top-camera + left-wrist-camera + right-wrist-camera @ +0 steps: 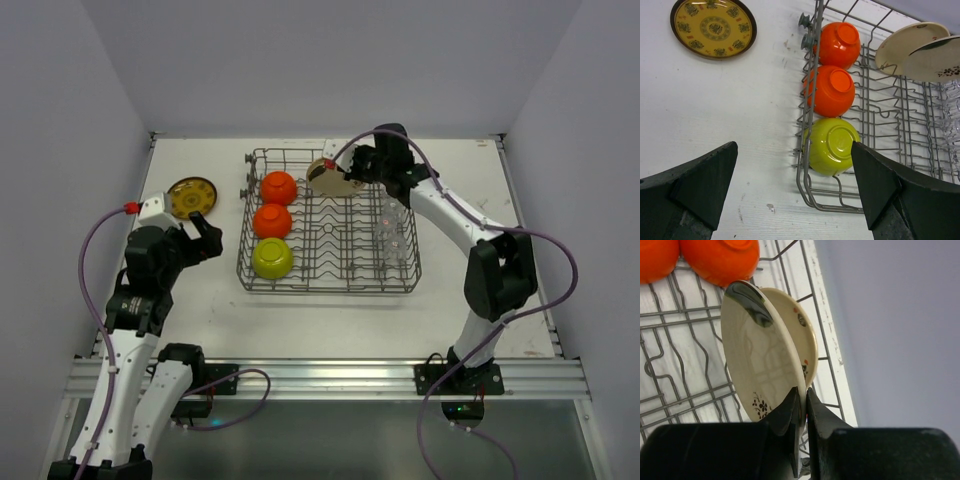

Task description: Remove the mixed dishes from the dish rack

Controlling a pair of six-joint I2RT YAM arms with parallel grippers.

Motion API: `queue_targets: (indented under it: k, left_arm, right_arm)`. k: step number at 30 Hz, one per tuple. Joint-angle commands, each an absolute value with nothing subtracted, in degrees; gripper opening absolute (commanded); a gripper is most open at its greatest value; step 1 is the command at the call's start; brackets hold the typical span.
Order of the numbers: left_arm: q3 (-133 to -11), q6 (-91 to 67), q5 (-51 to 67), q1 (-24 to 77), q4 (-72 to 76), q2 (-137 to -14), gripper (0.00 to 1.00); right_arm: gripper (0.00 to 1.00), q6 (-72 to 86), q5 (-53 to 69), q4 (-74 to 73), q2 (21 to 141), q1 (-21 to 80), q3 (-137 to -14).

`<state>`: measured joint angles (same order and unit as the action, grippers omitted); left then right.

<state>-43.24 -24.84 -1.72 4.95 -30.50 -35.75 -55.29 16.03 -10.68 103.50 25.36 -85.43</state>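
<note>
The grey wire dish rack (330,290) stands mid-table. Down its left side sit two orange bowls (279,186) (272,220) and a yellow-green bowl (272,258), all upside down. Clear glasses (392,235) fill its right side. At the rack's back, my right gripper (805,392) is shut on the rim of a beige plate (760,355) standing on edge. A second beige plate (802,335) stands right behind it. My left gripper (795,185) hangs open and holds nothing, left of the rack's near-left corner (805,190), near the yellow-green bowl (832,146).
A yellow patterned plate (192,196) lies flat on the white table left of the rack, just beyond my left gripper. Walls close in the table at the back and on both sides.
</note>
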Motion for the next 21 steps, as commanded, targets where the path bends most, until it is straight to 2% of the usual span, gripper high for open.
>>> queue_targets:
  k: [1,3,7,11,12,16,19,21]
  left_arm:
    - [-43.2,-23.5,-0.8,5.2,-29.3,-35.0,1.00]
    - [-43.4,-23.2,-0.3,5.3,-29.3,-34.7,1.00]
    - [-44.2,-22.2,5.8,5.3,-27.7,-34.5,1.00]
    - [-44.3,-24.2,23.3,5.3,-19.4,-36.1,1.00]
    - [-44.4,-25.6,29.4,5.3,-14.6,-36.7,1.00]
    - [-46.3,-31.5,39.7,5.3,-3.1,-41.8,1.00]
    - [-45.4,-41.0,49.5,5.7,11.3,-45.0,1.00]
    - [-44.0,-45.4,53.9,6.6,23.4,-46.0,1.00]
  right_arm:
    - [0.00,-51.5,17.0,-6.8,97.8,25.1,-85.8]
    - [0.00,-48.8,17.0,-7.6,96.2,25.1,-86.3]
    - [0.00,-28.7,17.8,-7.7,89.2,25.0,-86.1]
    - [0.00,-0.5,25.1,-5.4,76.9,24.6,-80.1]
    - [0.00,11.7,27.1,-4.3,74.8,24.5,-75.5]
    - [0.00,35.1,35.0,9.0,66.3,24.4,-60.1]
    - [0.00,43.0,43.7,21.0,62.6,24.3,-52.0]
    - [0.00,43.8,45.3,22.4,61.1,24.0,-50.6]
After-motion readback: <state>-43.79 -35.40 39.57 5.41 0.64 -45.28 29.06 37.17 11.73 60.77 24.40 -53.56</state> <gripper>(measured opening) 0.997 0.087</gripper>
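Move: Pinched by its rim, the front cream plate is already in the right fingers, its middle about 4 cm left, 2 cm ahead and 4 cm below them. It is being taken to the left gripper, roughly 22 cm back and 32 cm left. The rear cream plate is some 6 cm ahead and 3 cm left, the far orange bowl about 17 cm left, 2 cm ahead. From the left hand, the held plate lies about 22 cm ahead, 28 cm right, a little lower. Drawing the pinched plate back some 22 cm and up about 15, the right hand swings it away from the rear plate over the rack, rolling its left side up until the fingers point level to the left. The left hand, fingers still wide open, starts later and comes about 12 cm right and 9 cm up towards the plate, turning some 40 degrees clockwise. ##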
